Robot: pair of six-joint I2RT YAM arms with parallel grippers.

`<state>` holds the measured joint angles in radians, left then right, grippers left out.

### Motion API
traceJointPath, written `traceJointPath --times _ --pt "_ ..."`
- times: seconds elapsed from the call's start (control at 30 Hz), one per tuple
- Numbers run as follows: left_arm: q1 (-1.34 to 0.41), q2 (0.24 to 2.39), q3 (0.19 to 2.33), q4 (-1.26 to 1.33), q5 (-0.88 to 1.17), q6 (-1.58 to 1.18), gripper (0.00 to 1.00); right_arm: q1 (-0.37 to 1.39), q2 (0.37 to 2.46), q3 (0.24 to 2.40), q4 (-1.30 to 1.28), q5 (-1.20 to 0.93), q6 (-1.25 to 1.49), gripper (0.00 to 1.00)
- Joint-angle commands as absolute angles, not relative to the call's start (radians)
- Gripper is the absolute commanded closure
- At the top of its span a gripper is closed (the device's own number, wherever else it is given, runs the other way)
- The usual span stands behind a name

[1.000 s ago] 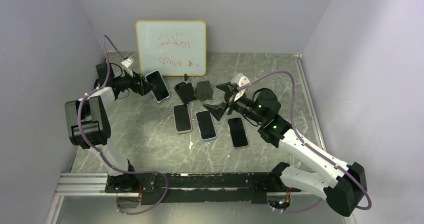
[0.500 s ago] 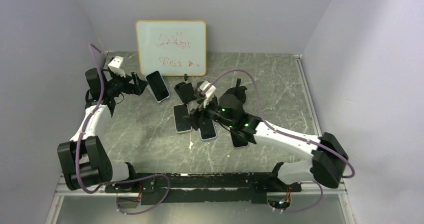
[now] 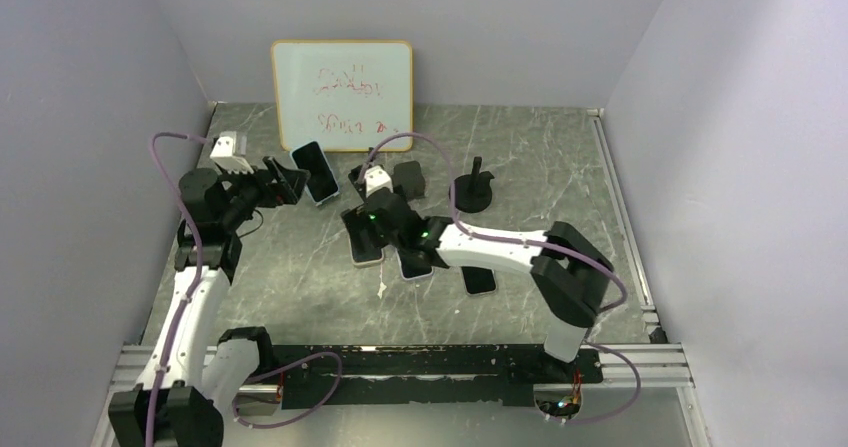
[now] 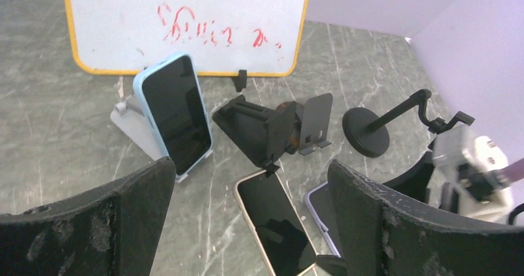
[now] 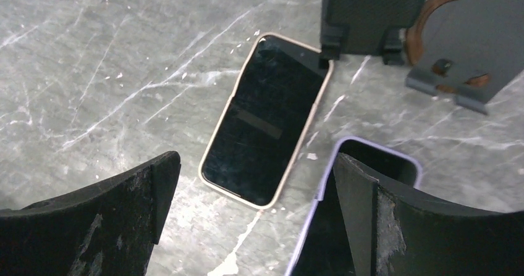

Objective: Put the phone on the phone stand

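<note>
Three phones lie flat mid-table: a cream-edged phone (image 3: 365, 242) (image 5: 266, 118) (image 4: 275, 230), a lavender phone (image 3: 415, 262) (image 5: 377, 155) and a third phone (image 3: 480, 279). My right gripper (image 3: 362, 225) (image 5: 256, 165) hangs open above the cream phone, one finger over the lavender one. A black stand (image 3: 370, 182) (image 5: 371, 10), a grey stand (image 3: 408, 179) (image 5: 469, 47) and a round-base arm stand (image 3: 472, 189) hold nothing. A blue phone (image 3: 315, 172) (image 4: 176, 112) leans on a white stand (image 4: 130, 118). My left gripper (image 3: 290, 182) (image 4: 250, 177) is open beside it, holding nothing.
A whiteboard (image 3: 342, 95) with red scribbles leans on the back wall behind the stands. Side walls close in on the left and right. The right arm's forearm (image 3: 500, 242) stretches across the lavender and third phones.
The right arm has swung left from the table's middle-right to above the cream phone. The left arm has drawn back, its gripper staying near the blue phone. Both grippers stayed open.
</note>
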<state>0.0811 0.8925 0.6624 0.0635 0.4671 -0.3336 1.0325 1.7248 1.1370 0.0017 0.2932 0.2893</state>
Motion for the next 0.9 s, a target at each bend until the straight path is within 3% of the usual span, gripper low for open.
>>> traceJointPath --times 0.0,0.37,0.87 --pt "0.013 0.860 0.642 -0.094 0.319 -0.357 0.03 1.080 1.835 1.234 -0.075 0.361 0.404 0.00" --pt "-0.105 0.890 0.664 -0.141 0.296 -0.310 0.04 1.094 1.962 1.327 -0.181 0.474 0.541 0.00" --pt "-0.121 0.915 0.670 -0.152 0.295 -0.278 0.03 1.104 2.036 1.332 -0.136 0.418 0.553 0.00"
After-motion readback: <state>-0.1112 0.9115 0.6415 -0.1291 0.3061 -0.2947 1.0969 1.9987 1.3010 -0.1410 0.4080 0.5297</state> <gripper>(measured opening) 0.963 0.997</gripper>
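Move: Just ahead of the right hand lies the tan-edged phone, about 2 cm farther out, 2 cm to its left and some 11 cm below. The purple-edged phone is roughly 8 cm to the hand's right and 1 cm nearer the robot. The empty black stand is about 13 cm ahead, 1 cm left and 7 cm down; the grey stand is 14 cm ahead and 8 cm right. From the left hand, the tan-edged phone lies about 11 cm right, 1 cm ahead and 23 cm below. Sinking about 8 cm onto the tan-edged phone, quickly at first and then slowly, the right hand slips some 3 cm left early on and eases partly back, tipping its fingers further down and turning about 10 degrees clockwise. Its fingers stay wide open, with no touch yet. The empty left hand drops about 6 cm, also going right and slightly back, tipping down, fingers open. ##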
